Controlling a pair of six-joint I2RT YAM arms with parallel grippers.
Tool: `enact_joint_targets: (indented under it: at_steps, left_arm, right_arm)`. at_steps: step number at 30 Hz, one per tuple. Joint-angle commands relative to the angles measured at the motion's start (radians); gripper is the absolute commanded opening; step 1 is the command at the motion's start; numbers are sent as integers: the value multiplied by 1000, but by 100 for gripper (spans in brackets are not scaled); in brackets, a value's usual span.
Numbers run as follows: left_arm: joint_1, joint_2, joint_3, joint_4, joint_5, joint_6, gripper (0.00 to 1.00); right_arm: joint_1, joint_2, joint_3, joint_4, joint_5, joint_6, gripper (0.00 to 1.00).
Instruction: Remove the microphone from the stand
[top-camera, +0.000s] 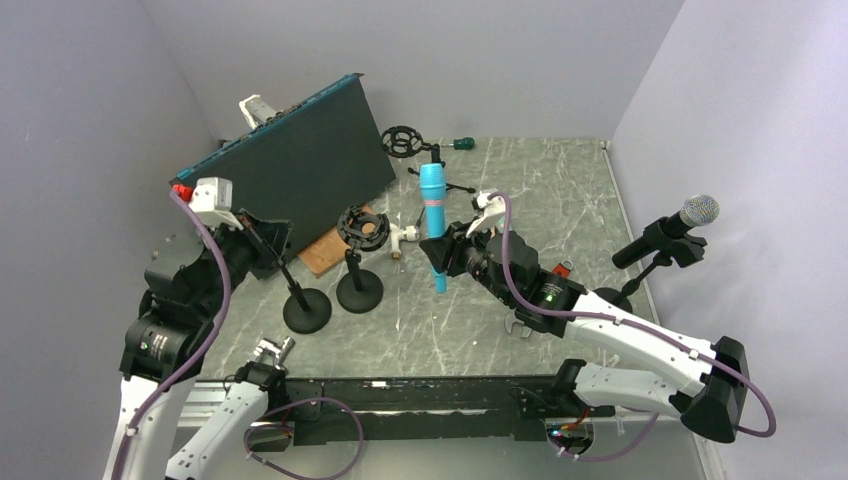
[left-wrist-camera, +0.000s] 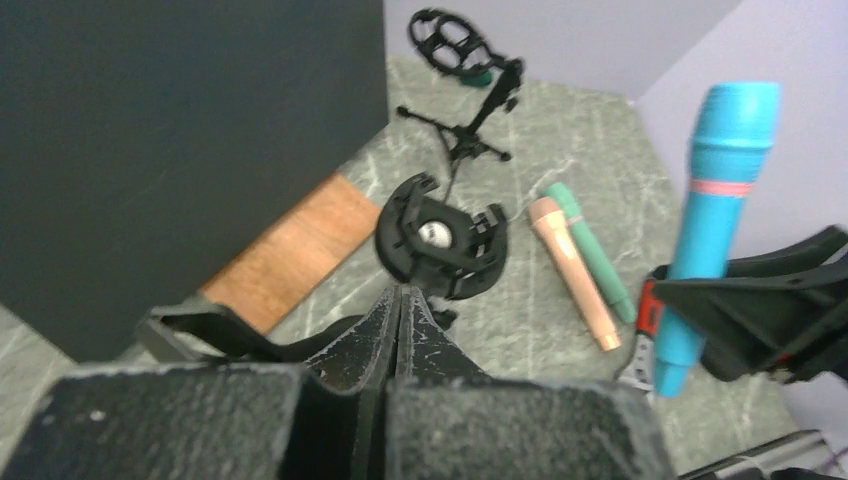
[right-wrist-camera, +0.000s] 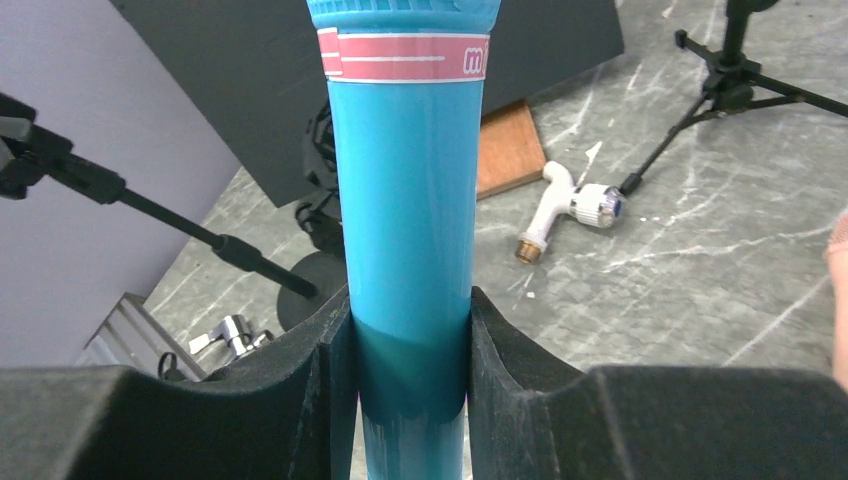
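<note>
The blue microphone (top-camera: 433, 215) with a pink band stands upright in the air, clear of every stand. My right gripper (top-camera: 437, 255) is shut on its lower body. The right wrist view shows the pads (right-wrist-camera: 340, 350) pressed on both sides of the blue body (right-wrist-camera: 405, 200). It also shows in the left wrist view (left-wrist-camera: 710, 200). An empty black shock-mount stand (top-camera: 362, 228) stands just left of it. My left gripper (top-camera: 262, 232) is shut, its fingertips (left-wrist-camera: 400, 295) together. It sits at the top of a slanted stand pole with a round base (top-camera: 307, 310). A black part of that stand passes under the fingers.
A big black panel (top-camera: 290, 170) leans at the back left, over a wooden board (top-camera: 322, 250). A white tap fitting (top-camera: 403, 238) and a small tripod stand (top-camera: 405, 140) lie behind. A silver-headed microphone on its stand (top-camera: 690, 215) is at the right. Pink and green microphones (left-wrist-camera: 575, 270) lie near.
</note>
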Motion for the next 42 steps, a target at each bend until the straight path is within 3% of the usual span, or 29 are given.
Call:
enact_joint_targets:
  at_steps: [1,5,10,13,17,19,23,27,30,34,42]
  left_arm:
    - [-2,-26,-111,60,-107,61,0]
    - [-2,-31,-196,41,-191,45,0]
    - [-2,-82,-315,34,-176,-27,0]
    - [-2,-104,-341,56,-99,-33,0]
    - [-2,-68,-247,68,47,3,1]
    - [-2,-24,-171,45,105,23,11]
    - [-1,48,-19,-18,194,42,57]
    - [-2,61,111,-61,252,36,80]
    - [-2,67,238,-143,211,38,84]
    - [-2,67,351,-299,15,29,84]
    - [-2,97,377,-467,-244,-17,89]
  right_arm:
    - [-23,-23,-2,25,-22,12,0]
    - [-32,-23,-15,25,-26,12,0]
    - [-52,-18,-40,27,-28,22,0]
    - [-65,-12,-44,30,-39,24,0]
    - [-73,2,-43,35,-47,25,0]
    - [-75,12,-41,42,-54,27,0]
    - [-77,21,-38,51,-69,30,0]
    - [-80,20,-54,54,-67,30,0]
    - [-88,17,-57,54,-70,29,0]
    - [-95,13,-62,62,-79,26,0]
    - [-113,8,-84,82,-107,35,0]
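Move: The emptied stand's clip is about 4 cm to the left of the shut left fingers, level with them fore-and-aft and some 5 cm lower; the neighbouring ring holder is roughly 12 cm ahead of them, 8 cm right and 12 cm lower. The right hand, holding the blue microphone, has the peach microphone some 10 cm ahead, 13 cm right and 18 cm below; the green one lies 5 cm farther right and 2 cm farther out. The white tap is 14 cm ahead and 8 cm left, also 18 cm below. Down first goes the left hand, its fingers shut, sinking about 12 cm beside the emptied stand's clip while tipping slightly downward; whether it touches the stand can't be seen. Then it rises past its starting height, drawing back and opening wide. The right hand keeps its grip on the blue microphone and slowly lowers it about 5 cm, easing towards the peach one. ##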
